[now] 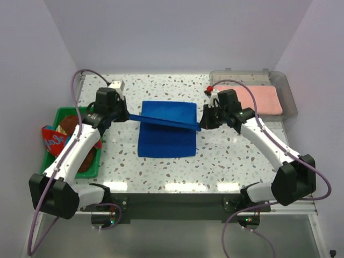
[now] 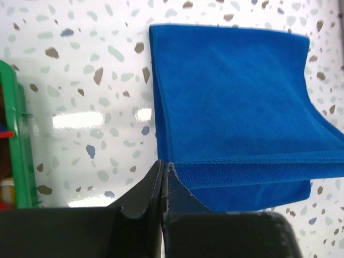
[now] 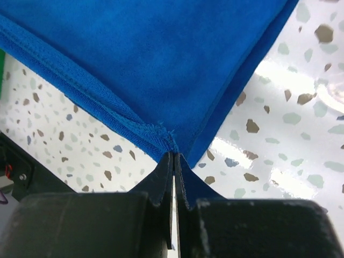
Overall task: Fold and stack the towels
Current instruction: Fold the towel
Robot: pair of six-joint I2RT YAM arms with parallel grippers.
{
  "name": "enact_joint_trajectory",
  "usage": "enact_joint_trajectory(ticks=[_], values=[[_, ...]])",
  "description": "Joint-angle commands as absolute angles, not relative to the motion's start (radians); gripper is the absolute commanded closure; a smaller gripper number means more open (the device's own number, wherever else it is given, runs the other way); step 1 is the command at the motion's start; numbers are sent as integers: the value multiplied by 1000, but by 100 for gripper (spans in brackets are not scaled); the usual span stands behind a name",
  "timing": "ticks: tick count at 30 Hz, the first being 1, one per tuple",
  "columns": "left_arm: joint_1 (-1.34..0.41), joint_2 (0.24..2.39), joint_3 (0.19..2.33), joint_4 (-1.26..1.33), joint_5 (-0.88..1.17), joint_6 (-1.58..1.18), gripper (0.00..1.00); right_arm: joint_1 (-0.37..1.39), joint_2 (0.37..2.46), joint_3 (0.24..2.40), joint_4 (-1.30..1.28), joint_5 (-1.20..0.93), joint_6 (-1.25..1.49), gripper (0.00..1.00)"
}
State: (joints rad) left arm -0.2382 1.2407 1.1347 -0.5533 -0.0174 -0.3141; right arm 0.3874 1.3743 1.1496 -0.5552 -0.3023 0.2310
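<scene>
A plain royal blue towel (image 1: 164, 141) lies mid-table, with one edge lifted and stretched between both grippers. My left gripper (image 1: 129, 116) is shut on that edge's left corner; in the left wrist view the gripper (image 2: 163, 164) pinches the hem of the blue towel (image 2: 231, 91). At the right corner my right gripper (image 1: 201, 126) is shut too, and the right wrist view shows the gripper (image 3: 174, 156) clamped on the bunched corner of the blue towel (image 3: 150, 59). A salmon pink towel (image 1: 252, 99) lies folded in the clear tray (image 1: 290, 102).
A green basket (image 1: 67, 110) stands at the left table edge, holding a blue and red patterned towel (image 1: 52, 141) and a brown towel (image 1: 88, 160). The left wrist view shows the basket's green rim (image 2: 19, 145). The speckled table ends just before the arm bases.
</scene>
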Motion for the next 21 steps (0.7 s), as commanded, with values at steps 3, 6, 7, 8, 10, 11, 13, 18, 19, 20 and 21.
enact_joint_trajectory(ticks=[3, 6, 7, 8, 10, 11, 13, 18, 19, 20, 21], values=[[-224, 1273, 934, -532, -42, -327, 100, 380, 1457, 988, -572, -259, 210, 100], [-224, 1302, 839, -469, -5, -344, 100, 380, 1488, 921, -509, -242, 207, 100], [-225, 1328, 810, -450, -5, -348, 100, 380, 1512, 910, -490, -229, 209, 100], [-227, 1338, 798, -440, 20, -356, 100, 380, 1525, 901, -485, -221, 206, 100], [-229, 1354, 766, -414, 37, -360, 100, 380, 1549, 896, -472, -215, 204, 100], [-230, 1359, 759, -411, 38, -362, 100, 380, 1554, 897, -471, -216, 203, 100], [-230, 1365, 749, -411, 28, -364, 100, 380, 1554, 897, -469, -222, 201, 100], [-230, 1370, 733, -408, 28, -362, 100, 382, 1557, 894, -466, -238, 198, 100], [-230, 1370, 730, -405, 35, -365, 100, 382, 1560, 894, -466, -239, 198, 100], [-232, 1373, 729, -403, 43, -371, 100, 383, 1563, 893, -465, -242, 198, 100], [-235, 1373, 726, -399, 57, -374, 100, 383, 1563, 891, -463, -244, 199, 100]])
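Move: Both my hands already pinch the raised edge of the blue towel. The near left corner of the layer beneath lies about 12 cm back, 3 cm right and 19 cm below my left hand; the far left corner is some 12 cm ahead and 4 cm right. From my right hand the near right corner is about 8 cm back, 1 cm left, 16 cm down, and the clear tray some 20 cm ahead, 21 cm right. I swing both hands down and back together in one quick stroke, keeping both corners pinched, to lay the raised edge towards the lower layer's near edge. My left hand drops about 17 cm and comes back 7; my right drops some 14 cm and comes back 4. Both tip their fingers steeper, then hold low and still. ##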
